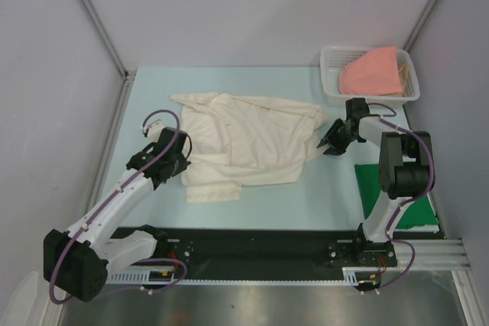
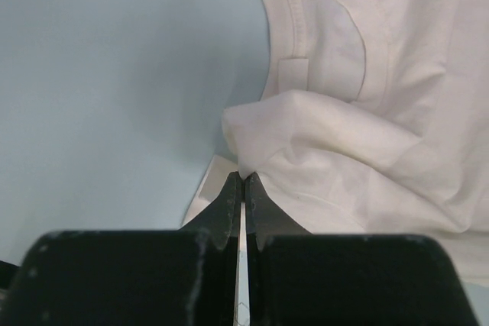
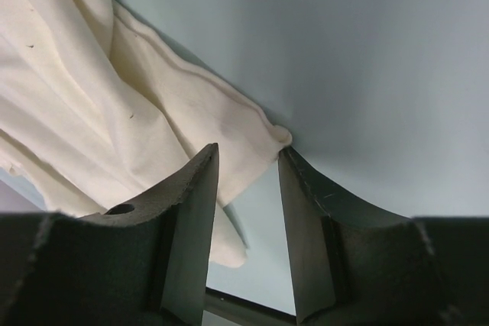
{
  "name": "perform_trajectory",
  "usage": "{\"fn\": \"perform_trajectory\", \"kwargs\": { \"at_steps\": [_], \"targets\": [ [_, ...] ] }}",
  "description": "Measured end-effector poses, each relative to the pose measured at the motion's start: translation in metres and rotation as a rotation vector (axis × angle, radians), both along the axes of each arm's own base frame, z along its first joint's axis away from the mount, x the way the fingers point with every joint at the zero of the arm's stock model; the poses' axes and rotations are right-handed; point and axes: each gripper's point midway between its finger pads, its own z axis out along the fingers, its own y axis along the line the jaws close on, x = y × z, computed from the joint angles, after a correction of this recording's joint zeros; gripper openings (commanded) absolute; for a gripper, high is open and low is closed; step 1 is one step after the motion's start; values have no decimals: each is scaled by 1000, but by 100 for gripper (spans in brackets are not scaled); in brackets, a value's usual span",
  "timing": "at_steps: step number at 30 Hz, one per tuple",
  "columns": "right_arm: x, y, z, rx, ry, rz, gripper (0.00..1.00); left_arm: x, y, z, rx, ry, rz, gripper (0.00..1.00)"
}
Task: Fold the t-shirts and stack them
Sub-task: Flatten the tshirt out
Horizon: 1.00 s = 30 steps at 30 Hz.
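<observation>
A cream-white t-shirt (image 1: 248, 139) lies crumpled and partly spread across the middle of the table. My left gripper (image 1: 182, 159) is at its left edge, shut on a pinched fold of the white cloth (image 2: 306, 135), with the tips (image 2: 243, 179) pressed together. My right gripper (image 1: 327, 145) is at the shirt's right edge and stands open (image 3: 248, 152). A hemmed corner of the shirt (image 3: 229, 131) reaches into the gap and touches the right finger. A salmon-pink t-shirt (image 1: 372, 72) sits bunched in the basket. A dark green t-shirt (image 1: 370, 185) lies flat beside the right arm's base.
The white lattice basket (image 1: 333, 95) stands at the back right corner. Grey enclosure walls close in the table on the left, back and right. A black rail (image 1: 252, 246) with both arm bases runs along the near edge.
</observation>
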Motion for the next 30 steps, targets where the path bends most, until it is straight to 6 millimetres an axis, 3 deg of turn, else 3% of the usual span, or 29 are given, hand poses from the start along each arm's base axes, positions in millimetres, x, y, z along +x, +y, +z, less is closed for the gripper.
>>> {"fn": "perform_trajectory", "kwargs": {
  "at_steps": [5, 19, 22, 25, 27, 28, 29, 30],
  "targets": [
    [2, -4, 0, -20, -1, -27, 43, 15, -5, 0, 19, -8, -28, 0],
    [4, -12, -1, -76, -12, -51, 38, 32, -1, -14, 42, 14, -31, 0],
    [3, -12, -2, -75, -18, -64, 34, 36, -1, -19, 47, 32, -36, 0],
    [3, -13, -4, -77, -19, -67, 16, 41, 0, -24, 54, 59, -43, 0],
    [5, -12, -6, -69, -20, -65, 7, 47, 0, -28, 50, 82, -50, 21],
    [6, -11, -6, -65, -22, -65, 3, 50, 0, -30, 49, 95, -56, 37],
    [6, -11, -5, -64, -24, -64, 0, 54, 1, -32, 49, 109, -62, 65],
    [6, -11, -5, -64, -25, -63, 0, 58, 3, -32, 54, 121, -64, 75]
  ]
}}
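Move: The left gripper already holds a fold of the t-shirt's left side; the resting spot for that fold lies about 6 cm ahead, straight on, some 9 cm below. The shirt's far left corner is about 30 cm ahead and 4 cm left of this gripper, the lower flap 8 cm back and 9 cm right. From the right gripper, the right sleeve corner sits about 1 cm ahead, 1 cm right and 1 cm below; the basket some 28 cm ahead, 18 cm right. Carry the left gripper forward over the t-shirt about 6 cm, sinking some 3 cm, and near the end open the fingers partway to let go of the fold. Meanwhile shift the right gripper about 1 cm to its right, rolling it slightly, then shut its half-open fingers to pinch the right sleeve corner down at the table. ##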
